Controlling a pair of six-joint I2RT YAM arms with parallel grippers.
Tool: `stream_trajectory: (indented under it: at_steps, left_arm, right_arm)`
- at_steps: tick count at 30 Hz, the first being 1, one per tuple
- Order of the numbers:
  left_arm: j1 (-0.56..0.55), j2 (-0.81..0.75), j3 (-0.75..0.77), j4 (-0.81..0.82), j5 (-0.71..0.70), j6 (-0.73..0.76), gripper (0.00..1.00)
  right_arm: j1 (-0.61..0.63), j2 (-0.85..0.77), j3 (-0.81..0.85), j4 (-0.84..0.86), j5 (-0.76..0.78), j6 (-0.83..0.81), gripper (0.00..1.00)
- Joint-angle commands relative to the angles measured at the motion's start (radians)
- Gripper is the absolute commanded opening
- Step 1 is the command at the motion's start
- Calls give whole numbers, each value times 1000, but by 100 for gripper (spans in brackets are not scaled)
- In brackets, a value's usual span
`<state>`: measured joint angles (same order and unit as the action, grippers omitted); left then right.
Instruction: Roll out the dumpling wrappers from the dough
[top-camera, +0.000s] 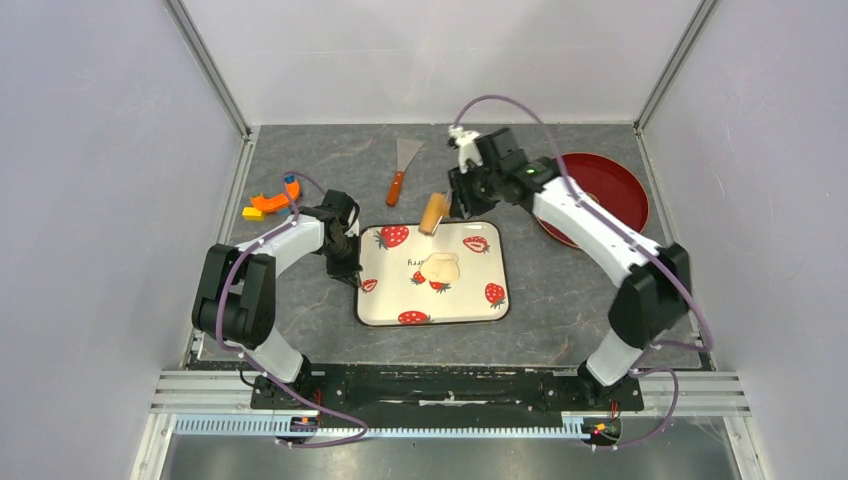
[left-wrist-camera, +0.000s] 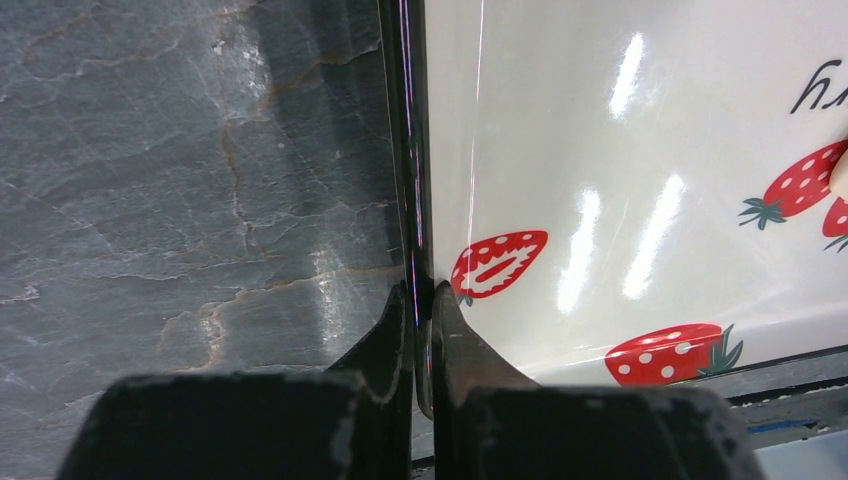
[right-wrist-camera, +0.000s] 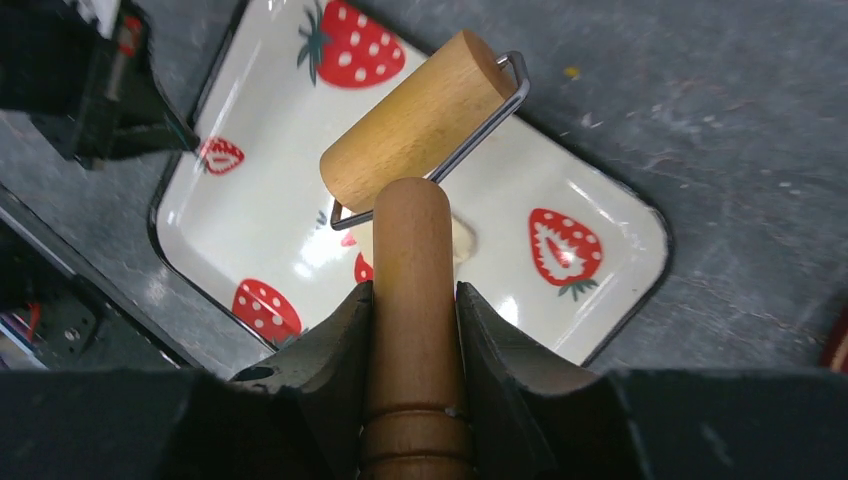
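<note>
The dough (top-camera: 440, 268) lies as one pale, partly flattened piece in the middle of the strawberry-print tray (top-camera: 480, 305). No separate dumpling wrappers show in any view. My right gripper (top-camera: 453, 200) is shut on the brown handle (right-wrist-camera: 412, 250) of the wooden roller (right-wrist-camera: 420, 120). The roller's cylinder (top-camera: 434, 212) sits over the tray's far edge, just beyond the dough (right-wrist-camera: 463, 241). My left gripper (left-wrist-camera: 422, 300) is shut on the tray's dark left rim (left-wrist-camera: 408, 150), one finger outside and one inside. In the top view, the left gripper (top-camera: 350, 270) is at the tray's left side.
A scraper with a brown handle (top-camera: 402, 170) lies on the grey mat behind the tray. A red plate (top-camera: 605, 185) sits at the back right, partly under the right arm. Orange and yellow pieces (top-camera: 268, 205) lie at the back left. White walls enclose the table.
</note>
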<state>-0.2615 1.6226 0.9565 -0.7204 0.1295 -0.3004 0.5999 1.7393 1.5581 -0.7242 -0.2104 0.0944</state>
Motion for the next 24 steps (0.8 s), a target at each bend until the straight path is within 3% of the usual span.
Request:
stream_trajectory:
  at_steps: [1,5,10,24]
  left_arm:
    - [-6,-14,33,-29,-37,98,2]
    - [-7,-18,36,-30,-27,105,2]
    - [-20,-37,44,-28,-25,110,2]
    - [-51,-121,0,23,13,-61,2]
  right_arm:
    - [-110,-178,-91,244,-77,94,0]
    - [-200,-242,-197,355,-160,181,0]
    - [-210,-210,-155,354,-117,186,0]
    - [-229,108,15,393,-4,136,0]
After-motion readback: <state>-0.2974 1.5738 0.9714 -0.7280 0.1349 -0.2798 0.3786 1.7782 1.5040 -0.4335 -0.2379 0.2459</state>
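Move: The right hand, holding the roller by its handle, has open counter beyond the tray about 20 cm ahead, 5 cm to its right and some 16 cm below. From that hand, the dough wrapper is about 4 cm back and 4 cm left, the scraper 20 cm ahead and 13 cm left, and the red plate 13 cm ahead and 32 cm right. For the left hand, shut on the tray's left rim, the open counter is roughly 28 cm ahead, 25 cm right. Still gripping the roller's handle, the right hand swings up some 6 cm while going forward and right, away from the dough wrapper, then pushes on forward past the tray's far edge and sinks back to about its starting height, ending roughly 10 cm farther out and 5 cm right, turned some 20 degrees, mostly clockwise. The left hand keeps its pinch on the tray's rim and, late on, eases up about 1.5 cm and slightly right. ##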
